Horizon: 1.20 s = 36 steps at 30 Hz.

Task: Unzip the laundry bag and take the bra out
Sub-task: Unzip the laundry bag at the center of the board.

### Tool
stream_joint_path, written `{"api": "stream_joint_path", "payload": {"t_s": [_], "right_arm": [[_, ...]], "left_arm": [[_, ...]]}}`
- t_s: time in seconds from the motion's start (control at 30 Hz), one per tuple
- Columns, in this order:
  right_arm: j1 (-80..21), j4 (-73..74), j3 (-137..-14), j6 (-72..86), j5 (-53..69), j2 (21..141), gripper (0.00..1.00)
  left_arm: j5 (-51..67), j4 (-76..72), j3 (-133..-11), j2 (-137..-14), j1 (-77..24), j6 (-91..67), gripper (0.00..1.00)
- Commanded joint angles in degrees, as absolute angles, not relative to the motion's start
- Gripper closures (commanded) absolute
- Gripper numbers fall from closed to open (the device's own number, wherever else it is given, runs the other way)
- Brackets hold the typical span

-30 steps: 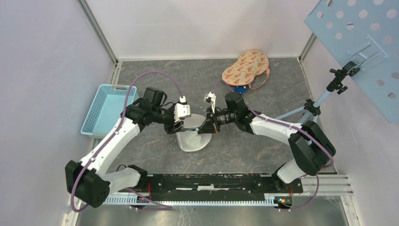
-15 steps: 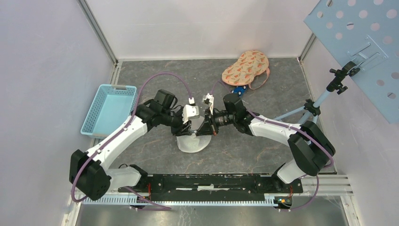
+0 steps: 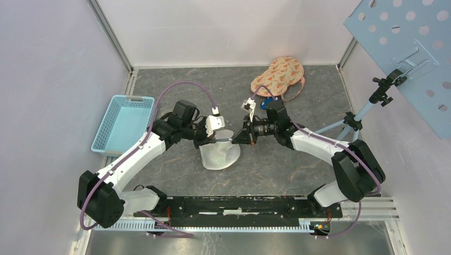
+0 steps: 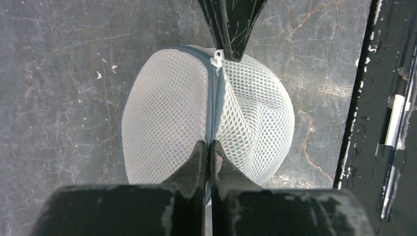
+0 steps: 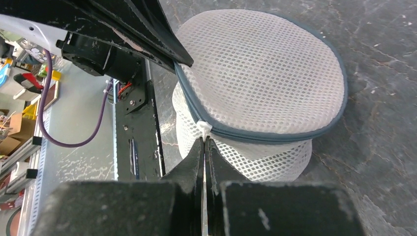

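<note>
The laundry bag (image 3: 219,155) is a white mesh dome with a grey-blue zipper, sitting mid-table. My left gripper (image 3: 219,139) is shut on the zipper seam at the bag's near-left rim; the left wrist view has its fingertips (image 4: 207,145) pinching the grey tape over the mesh (image 4: 162,113). My right gripper (image 3: 238,139) is shut on the white zipper pull (image 5: 204,129), with its tips (image 5: 203,141) at the bag's zipper rim. The pull also appears in the left wrist view (image 4: 218,58). The mesh hides the inside, and no bra shows in the bag.
A peach, orange-printed padded garment (image 3: 277,76) with a pink strap lies at the back, a small blue object (image 3: 271,100) beside it. A blue basket (image 3: 119,123) stands at the left. A camera stand (image 3: 367,109) rises at the right.
My left gripper moved right onto the bag and shut on its zipper seam. My right gripper, still shut on the pull, drew back to the right, stretching the bag's top.
</note>
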<state>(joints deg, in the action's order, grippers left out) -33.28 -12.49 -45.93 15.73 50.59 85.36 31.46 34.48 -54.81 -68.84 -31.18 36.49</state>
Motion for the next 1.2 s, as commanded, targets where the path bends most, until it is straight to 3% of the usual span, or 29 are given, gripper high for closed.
{"api": "stream_joint_path", "payload": {"t_s": [0.0, 0.47, 0.77, 0.83, 0.97, 1.03, 1.17], "right_arm": [[-31.7, -13.2, -45.0, 15.3, 52.6, 81.7, 1.00], [-28.8, -8.5, -61.3, 11.6, 51.3, 84.3, 1.00], [-28.8, -11.1, -53.0, 11.4, 52.0, 85.6, 1.00], [-29.7, -12.9, -49.8, 12.8, 52.9, 86.0, 1.00], [-32.6, -17.5, -44.3, 16.6, 54.4, 84.9, 1.00], [-33.6, -17.3, -43.7, 16.3, 54.3, 83.9, 1.00], [-34.6, -17.2, -43.9, 16.4, 54.0, 82.8, 1.00]], "left_arm": [[28.1, 32.4, -54.4, -68.0, -29.9, 38.3, 0.98], [23.8, 24.7, -74.0, -79.7, -29.9, 46.1, 0.98], [29.7, 29.1, -66.5, -80.0, -29.8, 54.3, 0.94], [31.2, 32.8, -64.7, -79.0, -29.8, 55.3, 0.89], [37.3, 43.7, -65.6, -76.6, -29.9, 53.8, 0.60], [40.5, 45.9, -65.5, -74.2, -29.9, 50.4, 0.51], [43.2, 43.3, -63.6, -69.3, -30.2, 42.3, 0.45]]}}
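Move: The right fingers already pinch the laundry bag's white zip pull; it lies about 7 cm to the right of the left hand, straight across and level with it. The left fingers are shut on the zip edge. From the right hand the bag's middle hangs some 5 cm left, 2 cm back and 8 cm below. A blue item lies roughly 20 cm ahead of and 16 cm to the right of the right hand, about 14 cm lower. Both hands swing the laundry bag forward and up together by the zip edge, the left about 10 cm forward and 8 cm up, the right a little less far forward, the left wrist rolling some 20 degrees and then coming back. Both then whip quickly back and down to near their starting places, the right ending slightly nearer the base and lower with its pinch on the pull kept, while the left fingers open about halfway on the way down and let go of the zip edge. ##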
